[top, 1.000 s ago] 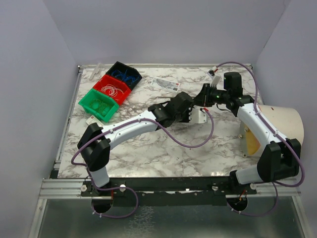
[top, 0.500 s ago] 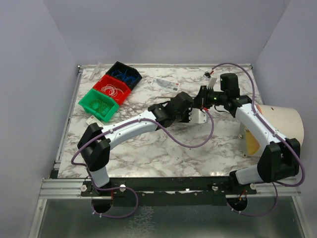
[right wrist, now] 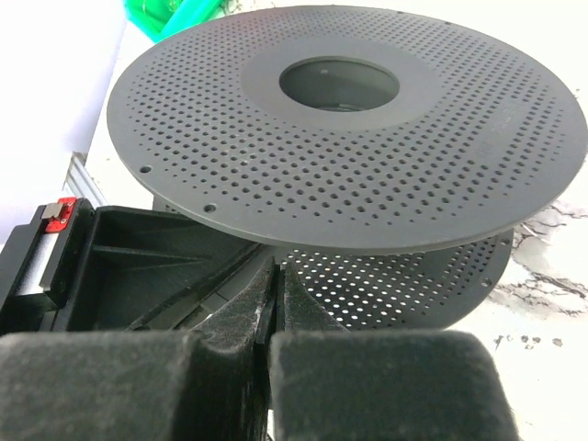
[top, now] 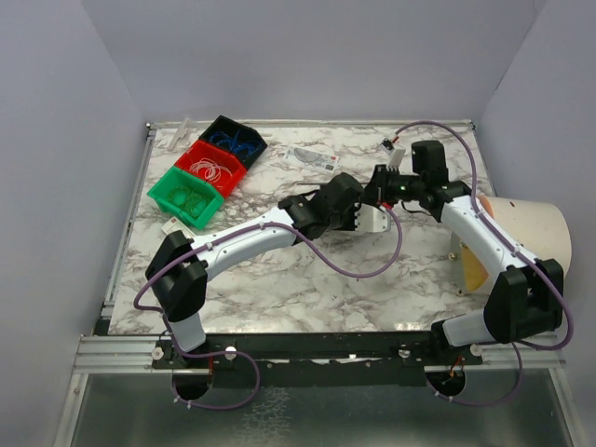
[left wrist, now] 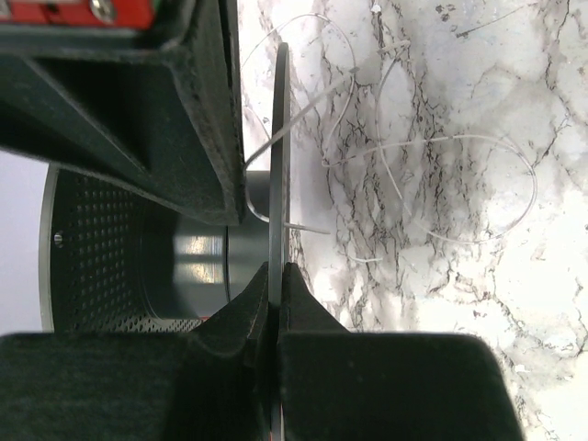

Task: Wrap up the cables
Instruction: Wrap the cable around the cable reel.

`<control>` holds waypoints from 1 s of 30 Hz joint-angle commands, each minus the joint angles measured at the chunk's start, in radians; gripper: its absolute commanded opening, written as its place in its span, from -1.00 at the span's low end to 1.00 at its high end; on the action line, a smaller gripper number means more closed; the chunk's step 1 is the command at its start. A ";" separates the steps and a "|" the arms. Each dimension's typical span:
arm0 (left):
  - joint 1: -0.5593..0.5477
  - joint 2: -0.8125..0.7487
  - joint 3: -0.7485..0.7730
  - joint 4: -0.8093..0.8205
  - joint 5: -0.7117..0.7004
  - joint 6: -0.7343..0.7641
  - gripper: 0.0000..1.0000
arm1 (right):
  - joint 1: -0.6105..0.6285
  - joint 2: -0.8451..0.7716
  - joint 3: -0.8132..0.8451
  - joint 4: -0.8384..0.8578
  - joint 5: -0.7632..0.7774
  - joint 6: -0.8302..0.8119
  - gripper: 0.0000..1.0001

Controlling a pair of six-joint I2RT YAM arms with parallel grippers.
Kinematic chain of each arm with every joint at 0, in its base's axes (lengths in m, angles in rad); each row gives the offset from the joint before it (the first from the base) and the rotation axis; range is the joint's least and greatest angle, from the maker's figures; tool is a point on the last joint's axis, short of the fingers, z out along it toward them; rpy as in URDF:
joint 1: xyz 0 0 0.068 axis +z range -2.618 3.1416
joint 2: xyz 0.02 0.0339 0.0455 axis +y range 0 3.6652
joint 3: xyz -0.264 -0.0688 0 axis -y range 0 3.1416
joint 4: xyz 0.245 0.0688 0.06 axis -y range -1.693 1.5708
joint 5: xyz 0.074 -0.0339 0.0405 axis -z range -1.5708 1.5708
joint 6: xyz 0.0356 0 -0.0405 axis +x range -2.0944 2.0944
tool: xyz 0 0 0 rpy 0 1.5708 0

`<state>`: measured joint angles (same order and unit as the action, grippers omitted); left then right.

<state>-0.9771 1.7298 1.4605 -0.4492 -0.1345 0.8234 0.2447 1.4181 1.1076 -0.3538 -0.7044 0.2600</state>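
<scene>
The spool [right wrist: 367,138] is dark grey, with two perforated flanges and a centre hole. It fills the right wrist view. My left gripper [left wrist: 274,271] is shut on the thin edge of one flange [left wrist: 279,165]. A thin pale cable [left wrist: 459,188] lies in loose loops on the marble beside that flange and runs in toward the hub. My right gripper [right wrist: 276,276] is shut, its tips in the gap between the two flanges, and I see no strand between them. In the top view both grippers meet at mid-table, left gripper [top: 361,216] and right gripper [top: 378,186], and they hide the spool.
Black bin [top: 233,138], red bin [top: 211,166] and green bin [top: 184,196] stand in a row at the back left. A flat packet [top: 312,156] lies behind the grippers. A beige cone-shaped object [top: 526,233] sits at the right edge.
My right gripper has closed and its wrist has shifted slightly left toward the spool. The left arm has held still, gripping the flange.
</scene>
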 commanded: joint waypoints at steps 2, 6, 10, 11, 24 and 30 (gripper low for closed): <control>-0.005 -0.007 0.043 0.043 0.006 0.005 -1.00 | 0.035 0.002 -0.012 -0.004 -0.025 -0.015 -0.99; -0.005 -0.007 0.043 0.043 0.006 0.005 -1.00 | 0.040 0.011 -0.009 -0.004 -0.035 -0.019 -0.99; -0.005 -0.005 0.043 0.043 0.007 0.003 -1.00 | 0.041 0.016 -0.003 -0.006 -0.044 -0.022 -0.99; -0.005 -0.006 0.043 0.043 0.007 0.003 -1.00 | 0.041 0.017 0.002 -0.011 -0.041 -0.029 -0.96; -0.005 -0.017 0.036 0.039 0.015 0.006 -1.00 | 0.041 -0.047 0.067 -0.070 0.030 -0.183 -0.09; 0.004 -0.028 0.052 0.004 0.067 0.009 -1.00 | 0.040 -0.058 0.066 -0.111 0.040 -0.277 -0.06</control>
<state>-0.9771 1.7302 1.4605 -0.4583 -0.1165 0.8234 0.2806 1.3903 1.1561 -0.4141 -0.6910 0.0746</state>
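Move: The right hand has the white cable pinched at the reel's open gap, with the cable reel's core some 6 cm to its left, 4 cm ahead and about 1 cm lower. The printed sheet lies on the table, roughly 12 cm left and 11 cm ahead of that hand, some 19 cm below. The left hand grips the reel's lower flange; the reel's middle is about 6 cm ahead of it, 3 cm to its right and 3 cm lower. Still pinching the white cable, the right hand pushes about 1.5 cm left and slightly back, feeding the cable in between the flanges towards the core. There the fingers open to about half and let go of the cable, and the hand lifts some 1.5 cm, easing slightly right, while its fingertips tip up roughly 10 degrees. The left hand holds the reel still by its lower flange. ##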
